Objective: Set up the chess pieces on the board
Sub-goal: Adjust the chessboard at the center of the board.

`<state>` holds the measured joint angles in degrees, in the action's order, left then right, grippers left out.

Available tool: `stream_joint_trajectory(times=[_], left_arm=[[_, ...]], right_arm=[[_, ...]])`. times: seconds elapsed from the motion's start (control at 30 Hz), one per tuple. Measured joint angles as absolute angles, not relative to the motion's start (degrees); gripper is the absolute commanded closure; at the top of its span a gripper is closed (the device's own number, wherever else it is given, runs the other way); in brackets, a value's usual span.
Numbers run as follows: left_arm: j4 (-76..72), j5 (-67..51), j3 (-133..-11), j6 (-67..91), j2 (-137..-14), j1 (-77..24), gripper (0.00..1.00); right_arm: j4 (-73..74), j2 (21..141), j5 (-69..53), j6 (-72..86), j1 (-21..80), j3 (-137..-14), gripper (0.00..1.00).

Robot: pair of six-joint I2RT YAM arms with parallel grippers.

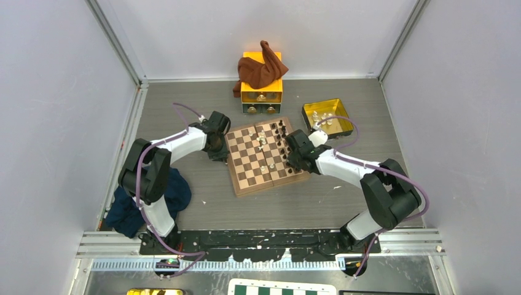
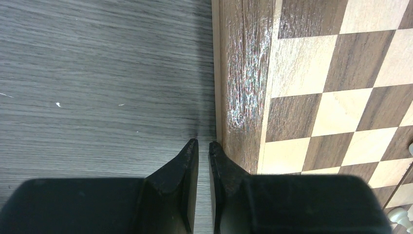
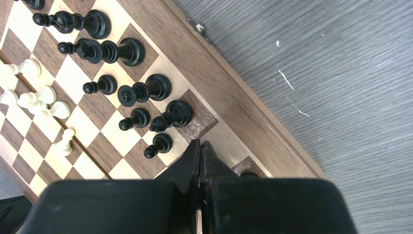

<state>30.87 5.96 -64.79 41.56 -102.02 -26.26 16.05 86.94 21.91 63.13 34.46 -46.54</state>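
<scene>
The board (image 1: 246, 175) lies mid-table. Several dark chess pieces (image 3: 146, 90) stand in two rows along its right edge, and a few white pieces (image 3: 36, 97) stand further in. My right gripper (image 3: 200, 144) is shut with nothing seen between its fingers. It hovers over the edge squares beside some of the dark pieces (image 3: 158, 145). My left gripper (image 2: 203, 144) is shut to a thin slit with nothing in it, low over the table against the board's left border (image 2: 241, 73). From above, the left gripper (image 1: 220, 150) and right gripper (image 1: 293, 160) flank the board.
A yellow tray (image 1: 344, 114) holding more white pieces sits at the back right. An orange drawer box (image 1: 262, 92) with a brown cloth on it stands behind the board. A blue cloth (image 1: 147, 203) lies by the left arm. A green-and-white checkered board (image 1: 282, 287) is at the near edge.
</scene>
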Motion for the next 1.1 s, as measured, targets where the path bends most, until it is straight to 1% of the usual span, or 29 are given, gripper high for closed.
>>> stream_joint_trajectory(times=[0.37,0.53,0.7,0.83,0.93,1.1], left_arm=[[30.9,6.0,-64.8,41.6,-102.0,-26.3,0.84],[30.9,6.0,-64.8,41.6,-102.0,-26.3,0.84],[30.9,6.0,-64.8,41.6,-102.0,-26.3,0.84],[30.9,6.0,-64.8,41.6,-102.0,-26.3,0.82],[30.9,6.0,-64.8,41.5,-102.0,-26.3,0.81],[30.7,5.9,-64.8,41.5,-102.0,-26.4,0.77]], right_arm=[[18.1,85.4,23.5,60.4,34.5,-46.6,0.98],[18.6,84.2,25.7,58.4,34.5,-47.0,0.90],[19.1,83.7,27.3,56.7,34.4,-48.3,0.74],[20.1,83.4,27.4,55.7,34.5,-49.4,0.62],[21.3,82.7,27.4,54.9,34.5,-50.0,0.60],[23.9,81.2,27.2,52.3,34.5,-50.9,0.61]])
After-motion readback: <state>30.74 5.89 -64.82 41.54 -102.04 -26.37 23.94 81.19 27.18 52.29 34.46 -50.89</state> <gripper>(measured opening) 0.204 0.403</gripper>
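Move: The chessboard's middle lies about 10 cm left and 3 cm ahead of the right hand, some 3 cm below it. The right hand's closed fingertips are low over the board's right side. The black corner piece stands about 2 cm behind and 1 cm right of them, and the black bishop 3 cm ahead and 2 cm left. From the left hand, at the board's left rim, the board's middle is about 13 cm right, 1 cm ahead and roughly level. With the left hand staying put, a finger still against the board's left rim, the right hand edges a little to the right and then lifts clear of the black pieces, ending about 4.5 cm higher and 2 cm farther right. On the way up its shut fingers open to roughly two fifths, and the wrist rolls some 10 degrees, left side down. ##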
